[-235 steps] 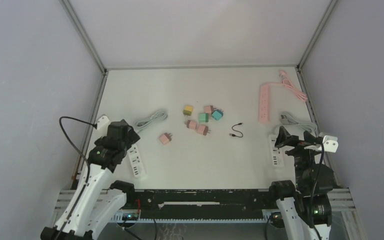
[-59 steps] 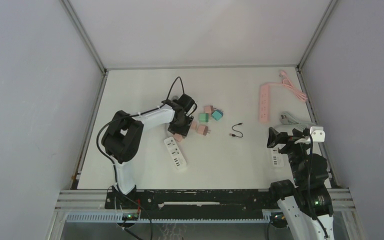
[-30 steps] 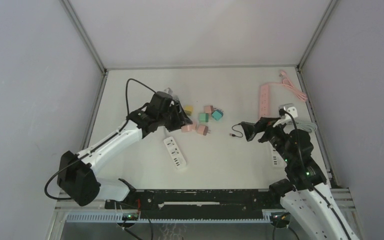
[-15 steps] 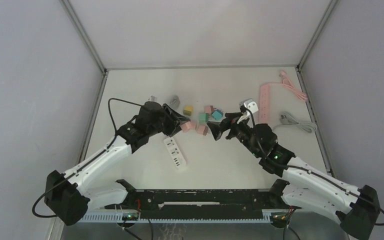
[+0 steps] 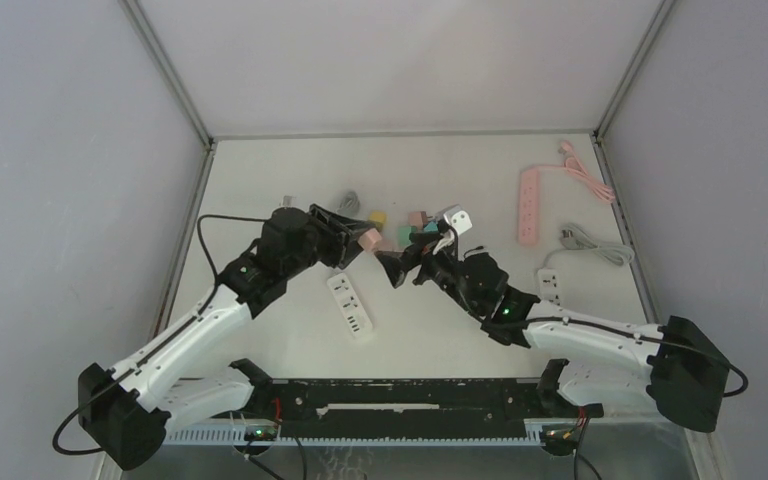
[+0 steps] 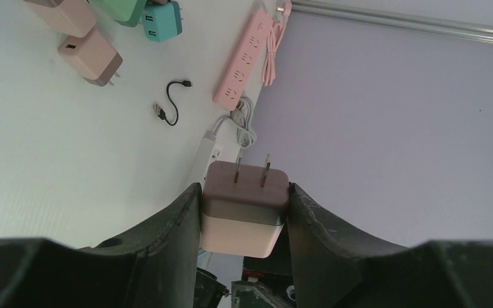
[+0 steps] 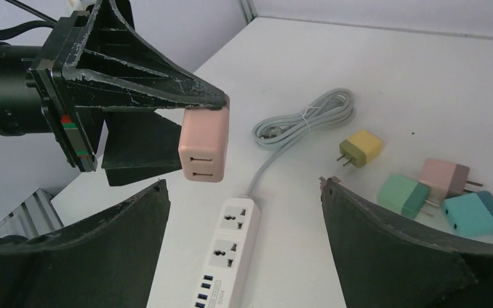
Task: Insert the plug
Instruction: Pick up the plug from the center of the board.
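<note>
My left gripper [image 6: 244, 192] is shut on a pink plug [image 6: 245, 208], its two prongs pointing away from the wrist camera. From above, the plug [image 5: 368, 238] hangs off the table, just beyond the far end of a white power strip [image 5: 350, 305]. In the right wrist view the plug [image 7: 204, 147] shows its USB ports, pinched by the left gripper's fingers [image 7: 135, 83]. The strip [image 7: 234, 247] lies below it, sockets facing up. My right gripper [image 5: 397, 270] is open and empty, facing the plug from the right, its jaws [image 7: 244, 186] spread wide above the strip.
Loose plugs lie behind the grippers: yellow [image 7: 361, 147], green [image 7: 403, 194], pink [image 7: 446, 176], teal [image 7: 475, 213]. A coiled grey cable [image 7: 305, 119] leads to the strip. A pink power strip [image 5: 529, 205] and another white strip [image 5: 550, 285] lie at the right. A short black cable [image 6: 170, 110] lies nearby.
My right arm has swung left from the table's right side to the middle, still moving toward the plug. The left gripper has moved forward and toward the middle, still holding the plug.
</note>
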{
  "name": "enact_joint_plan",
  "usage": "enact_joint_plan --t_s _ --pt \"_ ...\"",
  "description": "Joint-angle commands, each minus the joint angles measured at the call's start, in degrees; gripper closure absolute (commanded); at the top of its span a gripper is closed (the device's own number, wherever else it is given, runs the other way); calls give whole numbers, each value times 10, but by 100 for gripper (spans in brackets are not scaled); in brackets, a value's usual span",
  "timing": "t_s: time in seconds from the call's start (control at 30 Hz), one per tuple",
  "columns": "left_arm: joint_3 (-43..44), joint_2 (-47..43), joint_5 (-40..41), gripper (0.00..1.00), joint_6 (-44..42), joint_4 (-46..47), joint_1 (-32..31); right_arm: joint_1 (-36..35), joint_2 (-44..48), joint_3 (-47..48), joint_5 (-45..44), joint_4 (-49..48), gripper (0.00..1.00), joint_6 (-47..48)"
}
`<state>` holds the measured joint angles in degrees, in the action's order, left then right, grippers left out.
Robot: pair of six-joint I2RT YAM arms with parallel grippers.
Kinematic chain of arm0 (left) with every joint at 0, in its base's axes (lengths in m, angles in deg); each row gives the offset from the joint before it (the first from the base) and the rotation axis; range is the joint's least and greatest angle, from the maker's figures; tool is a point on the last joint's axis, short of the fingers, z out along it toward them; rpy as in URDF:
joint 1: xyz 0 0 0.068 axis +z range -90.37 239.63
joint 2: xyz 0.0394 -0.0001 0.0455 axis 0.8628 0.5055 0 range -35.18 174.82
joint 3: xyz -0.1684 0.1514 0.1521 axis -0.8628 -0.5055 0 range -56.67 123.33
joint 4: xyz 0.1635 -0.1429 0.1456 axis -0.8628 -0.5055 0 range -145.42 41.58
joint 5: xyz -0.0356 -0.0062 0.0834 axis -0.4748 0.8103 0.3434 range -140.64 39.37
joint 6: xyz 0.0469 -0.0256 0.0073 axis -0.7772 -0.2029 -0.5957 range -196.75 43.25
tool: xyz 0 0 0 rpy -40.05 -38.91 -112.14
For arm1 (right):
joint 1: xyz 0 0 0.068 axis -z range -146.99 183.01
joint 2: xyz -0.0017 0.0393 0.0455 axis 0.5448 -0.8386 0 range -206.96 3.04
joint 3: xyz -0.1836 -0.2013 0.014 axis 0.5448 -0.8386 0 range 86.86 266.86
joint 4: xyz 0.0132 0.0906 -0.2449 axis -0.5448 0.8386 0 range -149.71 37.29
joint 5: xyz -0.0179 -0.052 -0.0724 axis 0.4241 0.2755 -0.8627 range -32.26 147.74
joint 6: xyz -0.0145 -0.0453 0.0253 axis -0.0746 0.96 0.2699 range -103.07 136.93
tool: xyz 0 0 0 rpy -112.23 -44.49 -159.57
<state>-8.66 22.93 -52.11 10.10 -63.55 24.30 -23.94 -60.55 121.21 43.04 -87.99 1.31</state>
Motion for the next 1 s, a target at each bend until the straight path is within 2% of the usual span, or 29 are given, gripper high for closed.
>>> enact_joint_plan --t_s 0.0,0.2,0.53,0.97 --pt "-13 -19 12 100 44 26 1 -18 -29 37 -29 -94 7 14" --pt "-22 -17 -3 100 68 39 -1 -33 -85 72 -40 -129 14 28" --pt "-35 -25 4 100 94 53 -2 -68 -136 94 -125 -158 28 61" --pt "-49 -32 -5 100 115 79 -2 -70 -157 94 -120 -155 41 51"
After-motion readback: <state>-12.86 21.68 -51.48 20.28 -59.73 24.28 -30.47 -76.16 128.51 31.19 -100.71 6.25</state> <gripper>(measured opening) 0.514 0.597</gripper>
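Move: The pink plug, held in the left hand's fingers, lies some 5 cm left and 2 cm ahead of the right hand, about level with it. Some 16 cm below the right hand, on the table, are the white power strip, 9 cm left and 7 cm back, the yellow plug, 11 cm ahead and 4 cm left, and the green plug, 7 cm ahead and 1 cm right. For the left hand the pink plug sits right at its own finger pads. Leftward and a little forward, about 5 cm and slowing, the right hand closes in on the pink plug, rising some 2 cm on the way and then sinking back nearly as much. Its fingers narrow from almost wide open to a bit over half, one either side of the plug, without a visible pinch. The left hand holds the plug nearly in place, turning it about 10 degrees. ##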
